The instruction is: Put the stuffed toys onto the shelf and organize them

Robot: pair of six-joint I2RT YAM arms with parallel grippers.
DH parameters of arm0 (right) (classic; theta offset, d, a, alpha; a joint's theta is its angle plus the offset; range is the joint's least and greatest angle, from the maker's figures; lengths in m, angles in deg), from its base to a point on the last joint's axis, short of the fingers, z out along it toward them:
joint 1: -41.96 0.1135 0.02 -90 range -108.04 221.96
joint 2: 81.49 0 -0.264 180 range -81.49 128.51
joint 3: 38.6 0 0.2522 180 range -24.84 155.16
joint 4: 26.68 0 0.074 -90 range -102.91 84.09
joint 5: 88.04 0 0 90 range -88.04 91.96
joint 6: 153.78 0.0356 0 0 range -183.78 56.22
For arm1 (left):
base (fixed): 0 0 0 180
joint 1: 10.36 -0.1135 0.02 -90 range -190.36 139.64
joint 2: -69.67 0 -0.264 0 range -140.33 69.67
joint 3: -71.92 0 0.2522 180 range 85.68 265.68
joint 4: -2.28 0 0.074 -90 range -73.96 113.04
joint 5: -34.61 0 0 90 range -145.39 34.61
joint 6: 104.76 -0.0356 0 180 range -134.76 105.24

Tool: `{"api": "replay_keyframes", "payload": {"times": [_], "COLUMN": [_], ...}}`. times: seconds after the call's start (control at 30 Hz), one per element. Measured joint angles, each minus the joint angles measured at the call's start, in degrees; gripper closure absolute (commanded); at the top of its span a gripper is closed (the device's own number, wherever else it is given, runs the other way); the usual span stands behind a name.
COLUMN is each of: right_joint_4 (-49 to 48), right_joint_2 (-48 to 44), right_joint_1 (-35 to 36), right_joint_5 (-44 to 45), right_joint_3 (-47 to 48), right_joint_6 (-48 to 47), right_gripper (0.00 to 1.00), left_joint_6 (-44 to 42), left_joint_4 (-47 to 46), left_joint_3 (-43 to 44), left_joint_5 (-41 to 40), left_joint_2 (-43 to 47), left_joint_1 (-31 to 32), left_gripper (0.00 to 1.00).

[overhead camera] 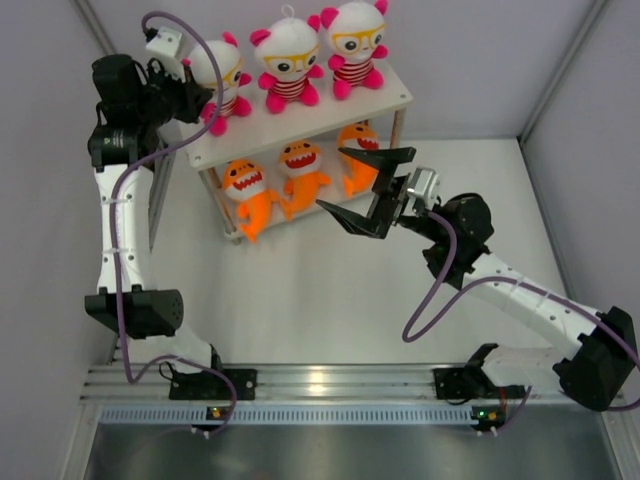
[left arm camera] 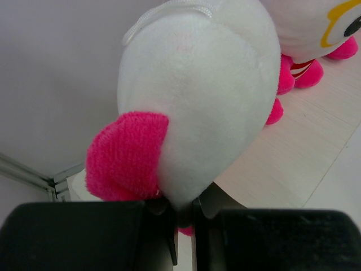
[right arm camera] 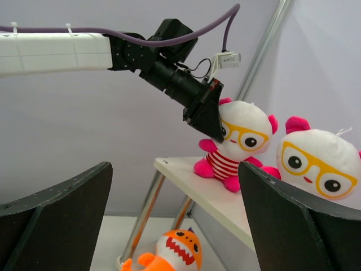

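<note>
Three white-headed stuffed toys sit in a row on the shelf's [overhead camera: 300,122] top board: left [overhead camera: 222,75], middle [overhead camera: 288,62], right [overhead camera: 357,45]. Three orange sharks [overhead camera: 302,172] lie on the lower tier. My left gripper [overhead camera: 188,95] is at the left doll's head, shut on a pinch of its white plush [left arm camera: 203,96] beside a pink ear [left arm camera: 127,155]. My right gripper [overhead camera: 329,177] hangs open in front of the shelf's right half with nothing between its fingers. The right wrist view shows the held doll [right arm camera: 240,141], its neighbour [right arm camera: 318,164] and one shark [right arm camera: 177,248].
The shelf stands at the back of the white table [overhead camera: 330,290], close to the rear wall. Thin corner posts [right arm camera: 141,217] hold up the top board [right arm camera: 197,186]. Grey walls close in the left and right sides. A metal rail [overhead camera: 320,385] runs along the near edge.
</note>
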Motion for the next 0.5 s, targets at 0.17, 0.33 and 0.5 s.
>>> {"api": "replay_keyframes", "payload": {"times": [0.17,0.33,0.5], "right_joint_4": [-0.04,0.00,-0.02], "right_joint_2": [0.07,0.46,0.50], "right_joint_1": [0.00,0.00,0.00], "right_joint_5": [0.00,0.00,0.00], "right_joint_3": [0.00,0.00,0.00], "right_joint_6": [0.02,0.07,0.13], "right_gripper": [0.06,0.06,0.06], "left_joint_6": [-0.07,-0.26,-0.35], "left_joint_4": [-0.07,0.02,0.11], "left_joint_3": [0.00,-0.02,-0.02], "left_joint_5": [-0.22,-0.90,-1.53], "left_joint_2": [0.00,0.00,0.00], "left_joint_1": [0.00,-0.02,-0.02], "left_gripper": [0.69,0.50,0.44]}}
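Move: The left hand has a pinch of the left panda's white head between its nearly shut fingers; that panda's middle lies about 3 cm ahead, 4 cm right and 2 cm below. The middle panda stands some 9 cm ahead and 18 cm right, the right panda roughly 12 cm ahead and 33 cm right, both near hand height. From the idle right hand the left panda is some 25 cm ahead and 32 cm left, roughly level. Staying almost in place beside the left panda's head, with under 1 cm of drift to its left, the left hand spreads its fingers from nearly shut to about half open, letting go of the pinched white plush. The wrist holds its attitude, and the fingertips end on either side of the bulge of the head, still close to the fabric. ##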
